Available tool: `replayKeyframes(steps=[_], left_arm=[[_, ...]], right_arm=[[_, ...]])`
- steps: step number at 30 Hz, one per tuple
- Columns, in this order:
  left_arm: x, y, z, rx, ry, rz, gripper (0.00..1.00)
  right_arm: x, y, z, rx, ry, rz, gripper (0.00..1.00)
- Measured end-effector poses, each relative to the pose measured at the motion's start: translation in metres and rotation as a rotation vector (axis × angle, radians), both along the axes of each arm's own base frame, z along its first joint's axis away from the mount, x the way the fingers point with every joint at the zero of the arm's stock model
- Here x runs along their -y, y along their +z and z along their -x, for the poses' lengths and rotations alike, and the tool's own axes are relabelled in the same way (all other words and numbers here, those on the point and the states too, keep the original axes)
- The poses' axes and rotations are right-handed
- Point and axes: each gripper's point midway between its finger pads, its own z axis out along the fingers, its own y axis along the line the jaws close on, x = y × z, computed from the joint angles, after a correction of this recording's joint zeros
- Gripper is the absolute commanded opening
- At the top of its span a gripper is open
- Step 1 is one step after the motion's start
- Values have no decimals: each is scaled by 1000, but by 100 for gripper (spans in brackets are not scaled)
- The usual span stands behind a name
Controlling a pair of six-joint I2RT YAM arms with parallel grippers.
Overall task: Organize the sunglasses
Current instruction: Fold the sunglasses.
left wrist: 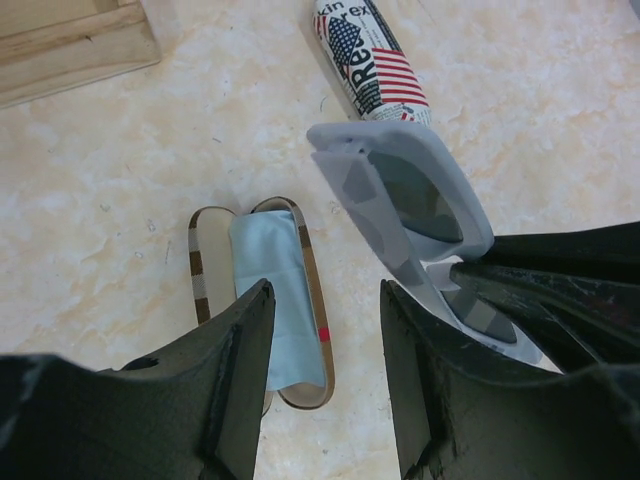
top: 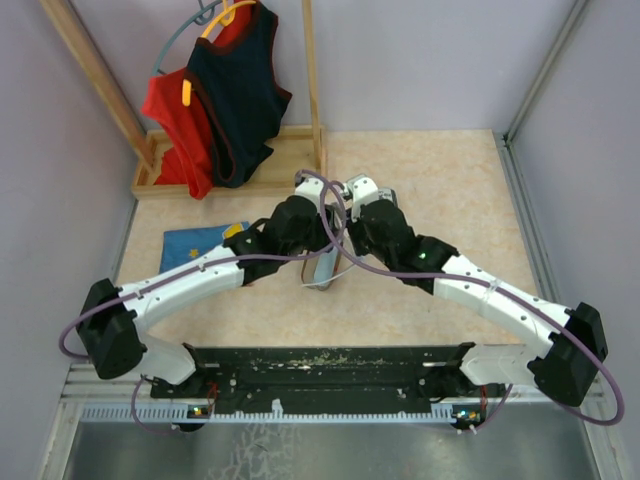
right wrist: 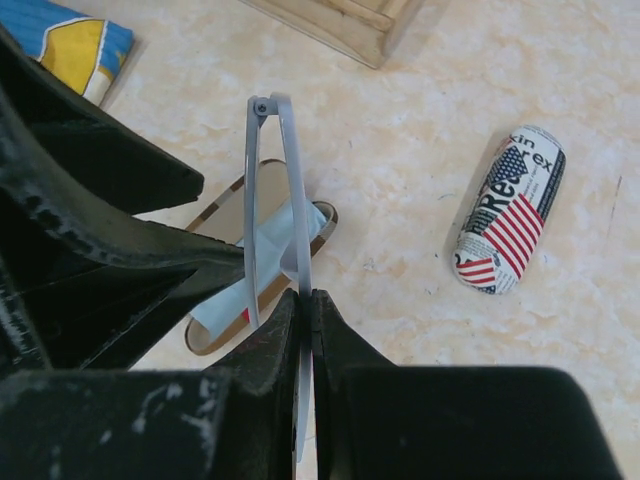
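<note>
A white-grey pair of sunglasses (left wrist: 410, 195) with dark lenses hangs folded above the table. My right gripper (right wrist: 308, 296) is shut on its front frame near the bridge, holding the pair on edge. Below it lies an open plaid case (left wrist: 312, 270) with a light-blue cloth (left wrist: 270, 290) inside. Just left of the sunglasses, my left gripper (left wrist: 325, 335) is open over the case's near end, with nothing between its fingers (left wrist: 245, 370). In the top view both wrists meet over the case (top: 322, 270) and hide the sunglasses. No dark brown pair shows.
A shut flag-print case (right wrist: 508, 212) lies on the table beyond and to the right of the plaid case. A blue and yellow cloth item (top: 200, 245) lies at the left. A wooden rack (top: 250, 165) with red and navy garments stands at the back left.
</note>
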Motion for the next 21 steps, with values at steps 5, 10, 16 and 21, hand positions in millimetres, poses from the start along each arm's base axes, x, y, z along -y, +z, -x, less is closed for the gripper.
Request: replayKeyframes(steps=[5,10,16,21], left_arm=[[-7,15,4,49,-9,17,54],[-30,60,18,162,-25,78,43],[-29,87,27,229,-84,130,7],[-2,50,36,162,-169,76,1]], right_arm=[[24,-2,-13,-5,-157,-10,0],[88,-6,-45,-34,-456,-58,0],[135,10,-74,-42,-689,-163,0],[126,26,-80,-35,-675,-257,0]])
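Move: The white sunglasses, already in the right gripper, have their middle about 3 cm ahead of the left hand and 5 cm to its right, level with it; from the right hand that is some 5 cm ahead and 2 cm left. The flag-print case lies about 8 cm ahead of the right hand, 11 cm to its right and 15 cm below. The open case lies about 6 cm back from the left hand, 1 cm to its left and 16 cm below. Swing the right gripper, still pinching the sunglasses, about 15 cm right and forward towards the flag-print case, turning it some 40 degrees clockwise. Bring the left gripper up off the folded temple and slightly back, then let it sink about halfway again while shutting its empty fingers. ##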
